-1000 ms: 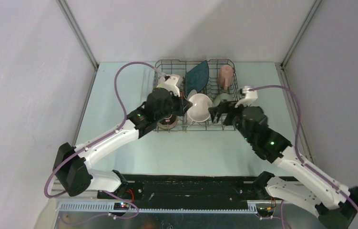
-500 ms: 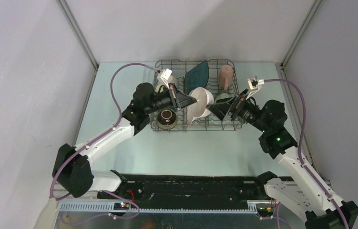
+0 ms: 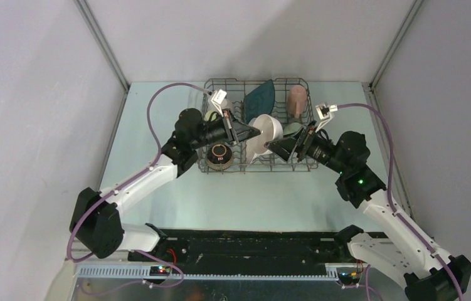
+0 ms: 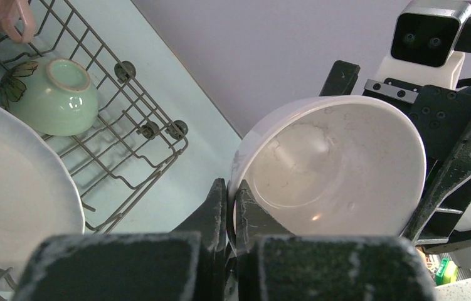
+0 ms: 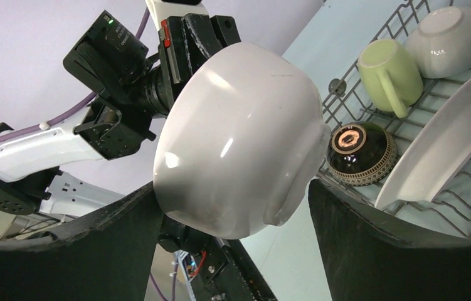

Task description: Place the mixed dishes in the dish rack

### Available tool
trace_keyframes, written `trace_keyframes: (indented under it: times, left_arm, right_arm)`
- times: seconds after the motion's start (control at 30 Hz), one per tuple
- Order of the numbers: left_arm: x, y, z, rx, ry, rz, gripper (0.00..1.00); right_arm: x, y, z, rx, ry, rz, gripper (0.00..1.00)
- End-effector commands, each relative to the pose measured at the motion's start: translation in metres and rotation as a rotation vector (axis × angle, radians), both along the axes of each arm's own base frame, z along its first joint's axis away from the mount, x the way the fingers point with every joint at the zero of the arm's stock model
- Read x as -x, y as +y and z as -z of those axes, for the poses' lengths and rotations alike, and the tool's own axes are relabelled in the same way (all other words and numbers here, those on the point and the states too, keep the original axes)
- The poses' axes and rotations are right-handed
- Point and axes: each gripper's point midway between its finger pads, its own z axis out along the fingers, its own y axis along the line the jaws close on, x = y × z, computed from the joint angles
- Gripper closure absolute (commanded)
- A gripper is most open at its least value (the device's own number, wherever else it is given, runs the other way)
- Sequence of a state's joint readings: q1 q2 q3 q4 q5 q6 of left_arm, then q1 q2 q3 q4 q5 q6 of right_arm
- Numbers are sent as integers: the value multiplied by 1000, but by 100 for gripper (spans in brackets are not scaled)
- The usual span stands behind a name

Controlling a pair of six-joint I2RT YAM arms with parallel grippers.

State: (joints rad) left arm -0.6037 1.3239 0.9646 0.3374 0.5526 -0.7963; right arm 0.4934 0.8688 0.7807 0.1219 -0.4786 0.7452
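Note:
A white bowl (image 3: 270,130) hangs on its side above the dish rack (image 3: 258,169). My left gripper (image 4: 232,194) is shut on its rim, one finger inside and one outside. My right gripper (image 5: 232,213) stands open with its fingers on either side of the bowl's (image 5: 239,138) base; the left finger is close against the wall and a small gap shows at the foot. In the rack sit a teal plate (image 3: 259,94), pink mug (image 3: 296,99), pale green bowl (image 4: 57,94), brown bowl (image 5: 361,150), yellow-green mug (image 5: 389,72), white plate (image 5: 436,150) and a second white bowl (image 5: 449,37).
The rack stands at the far middle of the pale green table (image 3: 157,125), between grey side walls. Both arms reach in over the rack's side edges from left and right, with purple cables looping above them.
The left gripper has lifted and turned the white bowl onto its side above the rack. The right gripper has swung up and left, and its fingers now bracket the bowl's base.

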Motion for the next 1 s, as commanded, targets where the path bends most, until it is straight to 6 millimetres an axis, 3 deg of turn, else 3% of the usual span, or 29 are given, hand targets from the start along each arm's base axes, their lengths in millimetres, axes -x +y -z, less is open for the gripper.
trace_keyframes:
  times: [0.0,0.03,0.13,0.23,0.3,0.33,0.37,0.4,0.47,0.5,0.57,0.67,0.7,0.8,0.83,0.87,0.9,0.97]
  left_arm:
    - [-2,3,-18,19,-65,-19,100]
    - [-4,4,-15,3,-68,-30,100]
    - [-7,6,-15,-14,-77,-45,100]
    - [-8,7,-14,-26,-84,-55,100]
    - [-9,9,-13,-32,-86,-67,100]
    - [-10,9,-12,-34,-87,-69,100]
    - [-9,9,-13,-34,-91,-69,100]
    - [-8,9,-13,-34,-93,-66,97]
    - [-7,10,-13,-36,-98,-62,83]
    - [-8,11,-14,-36,-101,-72,71]
    - [-10,15,-13,-40,-100,-103,55]
    - [-14,24,-7,-49,-92,-144,39]
    - [-15,28,-7,-48,-95,-162,33]
    - [-19,40,-1,-71,-96,-219,24]
    - [-19,43,3,-83,-96,-232,23]
    - [-20,49,2,-97,-108,-260,22]
    - [-20,52,6,-111,-110,-272,22]
    - [-20,62,16,-169,-104,-311,22]
  right_arm:
    - [-4,-8,-8,-10,-25,60,17]
    - [-4,-9,-8,-8,-27,67,19]
    - [-6,-8,-4,-4,-11,67,42]
    - [-9,-7,0,2,5,70,45]
    - [-10,-7,0,3,6,73,57]
    - [-12,-7,2,8,14,80,70]
    - [-12,-7,1,10,13,82,75]
    - [-13,-6,3,17,20,81,83]
    - [-15,-7,3,23,16,85,92]
    - [-16,-7,2,28,14,90,95]
    - [-22,-12,4,44,14,118,97]
    - [-35,-25,2,83,-5,193,97]
    - [-37,-29,10,114,23,208,98]
    - [-54,-48,14,203,25,302,100]
    - [-62,-56,27,254,68,349,100]
    - [-66,-61,23,291,49,371,100]
    - [-73,-70,42,368,107,413,100]
    - [-82,-83,48,490,111,456,100]
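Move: The white bowl hangs by its rim in the left fingers, its middle about 4 cm to that hand's right and 4 above, 1 cm ahead; the standing white plate is 5 cm ahead, level sideways, some 17 below. From the open right hand the bowl is about 4 cm ahead, 3 left and 2 above. In the rack, some 20 cm below that hand, the green bowl is about 12 ahead and 9 right. The right fingers close on the outside of the white bowl and pinch it; then the left fingers open wide, let the rim go and, after an early dip of about 2 cm, draw off some 4 cm to the left. The right hand keeps its grip and carries the bowl forward, right and down, about 9 cm in all, towards the green bowl in the rack, turning clockwise some 20 degrees. ##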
